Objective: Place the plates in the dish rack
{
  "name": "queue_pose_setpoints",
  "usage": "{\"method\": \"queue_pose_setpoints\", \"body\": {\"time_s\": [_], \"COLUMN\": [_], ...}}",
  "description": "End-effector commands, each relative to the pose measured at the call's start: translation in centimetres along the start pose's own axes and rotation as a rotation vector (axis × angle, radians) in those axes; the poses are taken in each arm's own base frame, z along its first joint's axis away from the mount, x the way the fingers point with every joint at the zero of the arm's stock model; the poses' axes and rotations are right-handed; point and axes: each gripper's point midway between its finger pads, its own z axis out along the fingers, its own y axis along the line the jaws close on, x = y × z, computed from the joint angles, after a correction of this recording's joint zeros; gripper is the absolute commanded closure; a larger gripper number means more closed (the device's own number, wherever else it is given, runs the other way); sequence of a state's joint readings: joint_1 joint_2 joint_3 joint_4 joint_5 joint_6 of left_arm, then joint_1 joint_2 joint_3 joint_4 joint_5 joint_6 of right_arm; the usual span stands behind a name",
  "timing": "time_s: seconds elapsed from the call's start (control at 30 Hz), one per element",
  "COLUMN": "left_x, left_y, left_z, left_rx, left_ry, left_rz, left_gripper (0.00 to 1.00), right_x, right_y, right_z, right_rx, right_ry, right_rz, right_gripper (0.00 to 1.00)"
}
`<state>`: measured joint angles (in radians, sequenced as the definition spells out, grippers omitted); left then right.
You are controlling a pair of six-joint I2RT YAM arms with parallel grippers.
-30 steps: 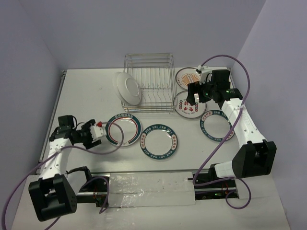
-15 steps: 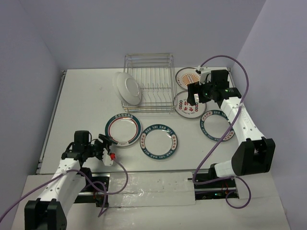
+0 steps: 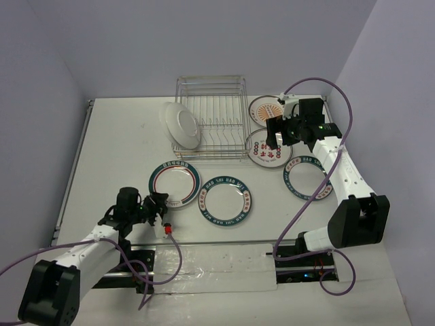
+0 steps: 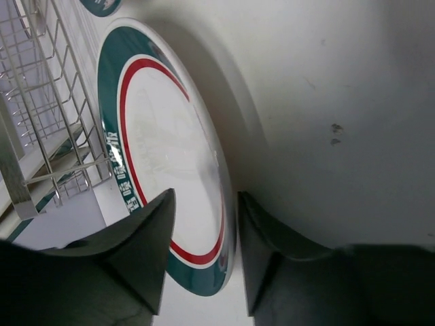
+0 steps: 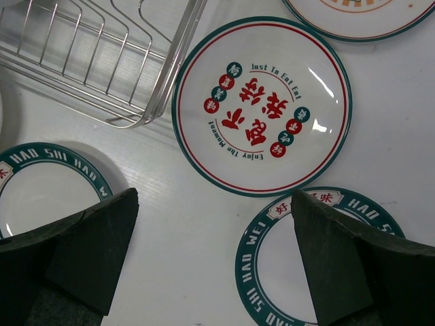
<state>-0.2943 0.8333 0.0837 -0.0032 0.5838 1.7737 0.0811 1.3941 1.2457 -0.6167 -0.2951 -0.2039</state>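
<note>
The silver wire dish rack (image 3: 212, 112) stands at the back centre with two plates (image 3: 181, 125) upright in its left end, white underside showing. Several plates lie flat on the table: a red-ringed plate (image 3: 174, 183), a teal-rimmed plate (image 3: 225, 202), a red-lettered plate (image 3: 267, 149), an orange-design plate (image 3: 264, 107) and another teal-rimmed plate (image 3: 306, 178). My left gripper (image 3: 158, 206) is closing, low at the red-ringed plate's (image 4: 170, 149) near rim, its fingers (image 4: 139, 251) either side of the rim. My right gripper (image 3: 275, 133) is open and empty above the red-lettered plate (image 5: 262, 109).
Purple cables trail from both arms. A metal rail with taped sheeting (image 3: 217, 261) runs along the table's near edge. Walls close in at the back and right. The rack's right corner (image 5: 102, 61) lies beside the red-lettered plate.
My left arm has swung from the table's left side toward the near edge and rightward, bringing its gripper to the red-ringed plate's near rim. The right arm has barely moved.
</note>
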Motion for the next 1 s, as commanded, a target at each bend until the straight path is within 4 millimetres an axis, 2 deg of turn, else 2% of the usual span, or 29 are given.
{"method": "queue_pose_setpoints", "body": {"time_s": [0.0,0.03,0.07,0.13,0.23,0.27,0.3,0.37,0.47,0.53,0.57,0.6,0.63,0.7,0.77,0.8,0.83,0.97], "left_x": [-0.1,-0.3,-0.5,-1.0,-1.4,-1.7,-1.9,-2.5,-3.4,-4.2,-4.8,-5.4,-5.7,-6.5,-7.0,-8.0,-8.7,-11.7], "left_y": [-0.2,-1.0,-1.2,-1.5,-1.3,-1.5,-1.2,-0.9,1.2,1.2,2.7,2.2,3.6,3.9,5.4,4.9,6.2,7.6], "left_z": [0.0,-0.1,-0.2,-0.5,-1.1,-1.4,-1.8,-2.4,-3.6,-4.6,-5.4,-5.9,-6.7,-7.4,-8.4,-8.9,-9.8,-11.6], "left_rx": [0.000,0.034,0.045,0.068,0.069,0.091,0.081,0.092,0.053,0.079,0.061,0.096,0.077,0.093,0.079,0.113,0.106,0.181], "left_ry": [0.006,-0.004,-0.012,-0.023,-0.028,-0.037,-0.036,-0.052,-0.067,-0.086,-0.099,-0.115,-0.117,-0.135,-0.141,-0.174,-0.193,-0.320], "left_rz": [0.028,0.014,0.017,0.021,0.014,-0.004,-0.001,-0.030,-0.049,-0.093,-0.088,-0.134,-0.136,-0.178,-0.193,-0.226,-0.222,-0.330], "left_gripper": [0.52,0.55,0.63,0.71,0.87,0.96,1.00,1.00,1.00,1.00,1.00,1.00,1.00,1.00,1.00,1.00,1.00,1.00], "right_x": [-2.1,-2.1,-2.1,-2.1,-2.2,-2.2,-2.2,-2.4,-2.6,-2.7,-2.7,-2.7,-2.7,-2.8,-2.7,-2.7,-2.7,-2.8], "right_y": [-0.2,-0.3,-0.2,-0.2,-0.1,0.0,0.0,0.2,0.4,0.5,0.6,0.5,0.5,0.5,0.6,0.7,0.7,0.8], "right_z": [-0.9,-0.9,-0.9,-1.0,-1.1,-1.1,-1.1,-1.3,-1.6,-1.7,-1.8,-1.8,-1.7,-1.7,-1.6,-1.5,-1.4,-1.2], "right_rx": [0.021,0.023,0.023,0.020,0.016,0.014,0.013,0.005,-0.001,-0.003,-0.004,-0.005,-0.005,-0.007,-0.011,-0.014,-0.017,-0.020], "right_ry": [-0.044,-0.046,-0.046,-0.048,-0.051,-0.052,-0.055,-0.062,-0.072,-0.075,-0.076,-0.077,-0.077,-0.077,-0.075,-0.074,-0.072,-0.069], "right_rz": [-0.031,-0.031,-0.031,-0.032,-0.034,-0.034,-0.034,-0.034,-0.032,-0.033,-0.034,-0.033,-0.033,-0.035,-0.031,-0.031,-0.031,-0.029], "right_gripper": [0.00,0.00,0.00,0.00,0.00,0.00,0.00,0.00,0.00,0.00,0.00,0.00,0.00,0.00,0.00,0.00,0.00,0.00]}}
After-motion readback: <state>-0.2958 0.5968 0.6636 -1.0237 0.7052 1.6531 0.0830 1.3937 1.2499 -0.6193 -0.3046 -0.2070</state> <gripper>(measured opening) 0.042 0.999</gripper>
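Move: The left hand's part-open fingers are at the near-left rim of the nearest green-rimmed plate, whose middle lies about 6 cm ahead, 5 cm to the right and 1 cm below. The Hao Shi Hao Wei plate is roughly 21 cm to the right and level with the hand; the dish rack's middle is some 28 cm ahead, 17 cm right and 6 cm higher. From the right hand, the green-rimmed plate lies about 16 cm back, 32 cm left and 18 cm below. Back by a couple of centimetres, staying low, the left hand shuts its fingers and pinches the green-rimmed plate's near-left rim. Then it climbs increasingly fast, about 12 cm in all, while still drawing back to some 7 cm, tilting the wrist nearly 20 degrees late in the lift and keeping its pinch. ##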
